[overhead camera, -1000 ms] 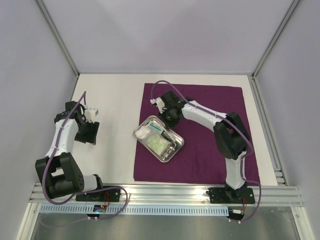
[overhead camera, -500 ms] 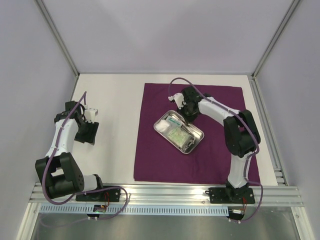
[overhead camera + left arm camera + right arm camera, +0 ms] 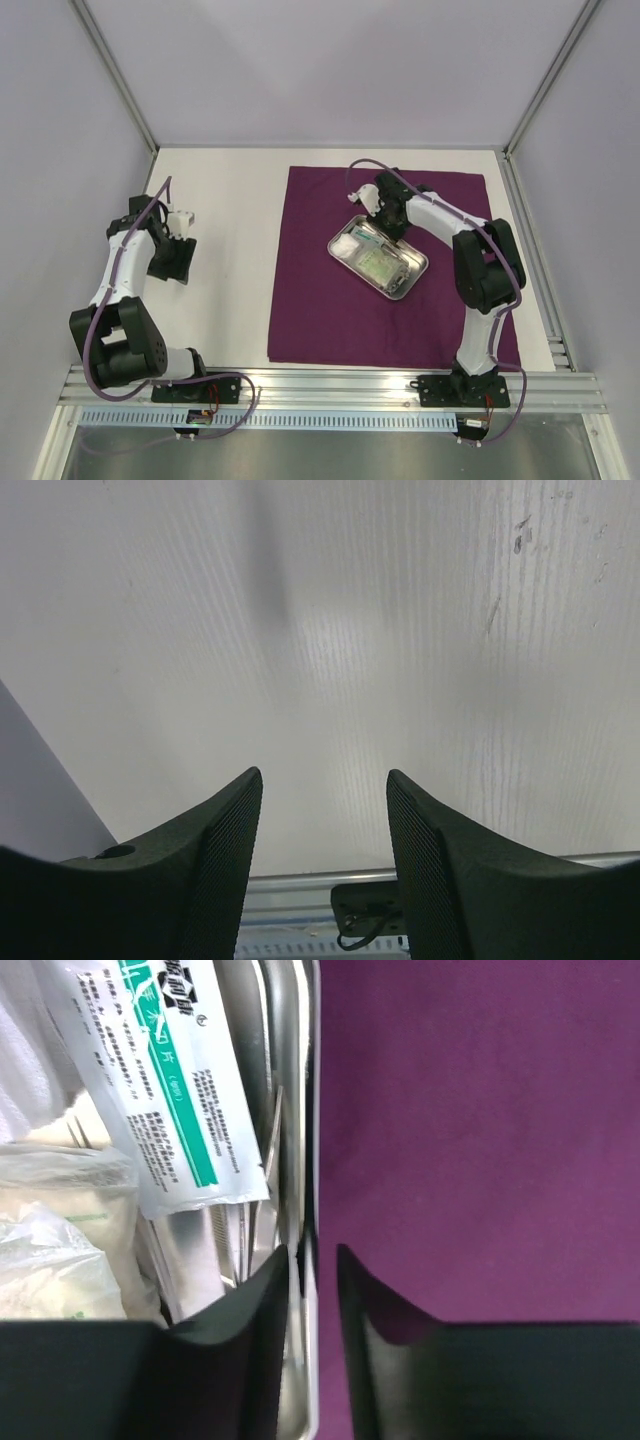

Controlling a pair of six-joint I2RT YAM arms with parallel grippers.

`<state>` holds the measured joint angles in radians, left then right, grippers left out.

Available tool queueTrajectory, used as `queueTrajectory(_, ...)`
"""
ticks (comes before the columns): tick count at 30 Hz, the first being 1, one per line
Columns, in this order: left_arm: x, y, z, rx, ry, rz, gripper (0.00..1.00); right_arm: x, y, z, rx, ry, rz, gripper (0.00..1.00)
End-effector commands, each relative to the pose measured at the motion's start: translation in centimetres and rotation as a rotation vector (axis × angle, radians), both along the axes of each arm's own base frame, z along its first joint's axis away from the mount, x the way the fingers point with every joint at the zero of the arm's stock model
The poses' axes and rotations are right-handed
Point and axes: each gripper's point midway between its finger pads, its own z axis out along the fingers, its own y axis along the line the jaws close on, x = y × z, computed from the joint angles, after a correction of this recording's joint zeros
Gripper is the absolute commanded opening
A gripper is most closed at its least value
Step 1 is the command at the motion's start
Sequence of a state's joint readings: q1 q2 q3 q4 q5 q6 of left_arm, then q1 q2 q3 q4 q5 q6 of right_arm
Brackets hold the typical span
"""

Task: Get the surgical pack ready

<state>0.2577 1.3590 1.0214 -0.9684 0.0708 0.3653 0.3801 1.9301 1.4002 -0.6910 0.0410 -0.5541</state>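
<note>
The deep-purple sheet (image 3: 330, 310) lies flat on the table. On its far middle stands the shiny steel tray (image 3: 408, 285), holding white gauze (image 3: 347, 243) and clear packets (image 3: 378, 262). My right gripper (image 3: 392, 222) straddles the tray's far rim (image 3: 300, 1110). In the right wrist view this gripper (image 3: 312, 1252) is open a little: one finger is inside the tray against the rim, the other stands off it over purple fabric (image 3: 480, 1110). A green-printed packet (image 3: 165, 1070) and metal instruments (image 3: 258, 1080) lie inside. My left gripper (image 3: 170, 262) (image 3: 325, 780) hangs open and empty over bare table.
The white table (image 3: 225, 250) extends left of the sheet. Grey walls and metal posts enclose the back and sides. An aluminium rail (image 3: 330, 385) carrying both arm bases runs along the near edge.
My right gripper dragged the tray right and away, from the sheet's left part to its far middle, and its jaws have parted off the rim. The left arm barely moved.
</note>
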Motion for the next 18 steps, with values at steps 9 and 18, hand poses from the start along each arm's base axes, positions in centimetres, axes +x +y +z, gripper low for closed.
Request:
queueTrajectory(9, 2.6, -3.4, 3.8, -0.045, -0.054, -0.129, 0.67, 3.9, 0.8, 11.9, 0.158, -0.303, -0.104, 0.47)
queueTrajectory(18, 4.9, -15.4, 3.8, -0.045, 0.034, -0.541, 0.89, 3.2, -5.0, 15.9, 0.323, -0.421, -0.593, 0.49)
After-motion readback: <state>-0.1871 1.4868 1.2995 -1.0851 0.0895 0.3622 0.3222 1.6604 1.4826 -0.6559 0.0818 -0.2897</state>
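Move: The right hand is low at the tray's far-right rim, fingertips astride it and already parting; the tray's middle lies about 5 cm back and 4 cm to its left, 2 cm lower. Inside the tray, the blade packet is some 6 cm left and level with the hand, the green-filled bag about 7 cm back and 4 cm left, and the white gauze 12 cm left and 2 cm back. From the left hand, the tray lies some 47 cm right and 8 cm ahead, about 6 cm lower. The right hand opens its fingers further, to about half, and comes free of the tray rim, climbing almost straight up by some 14 cm with a slight drift forward while the wrist tips its fingers outward and turns clockwise. Meanwhile the empty left hand sets off to the right towards the tray, over the bare table and about 12 cm along, also rising and reaching forward a little, turning clockwise about 25 degrees and spreading its fingers wider. ##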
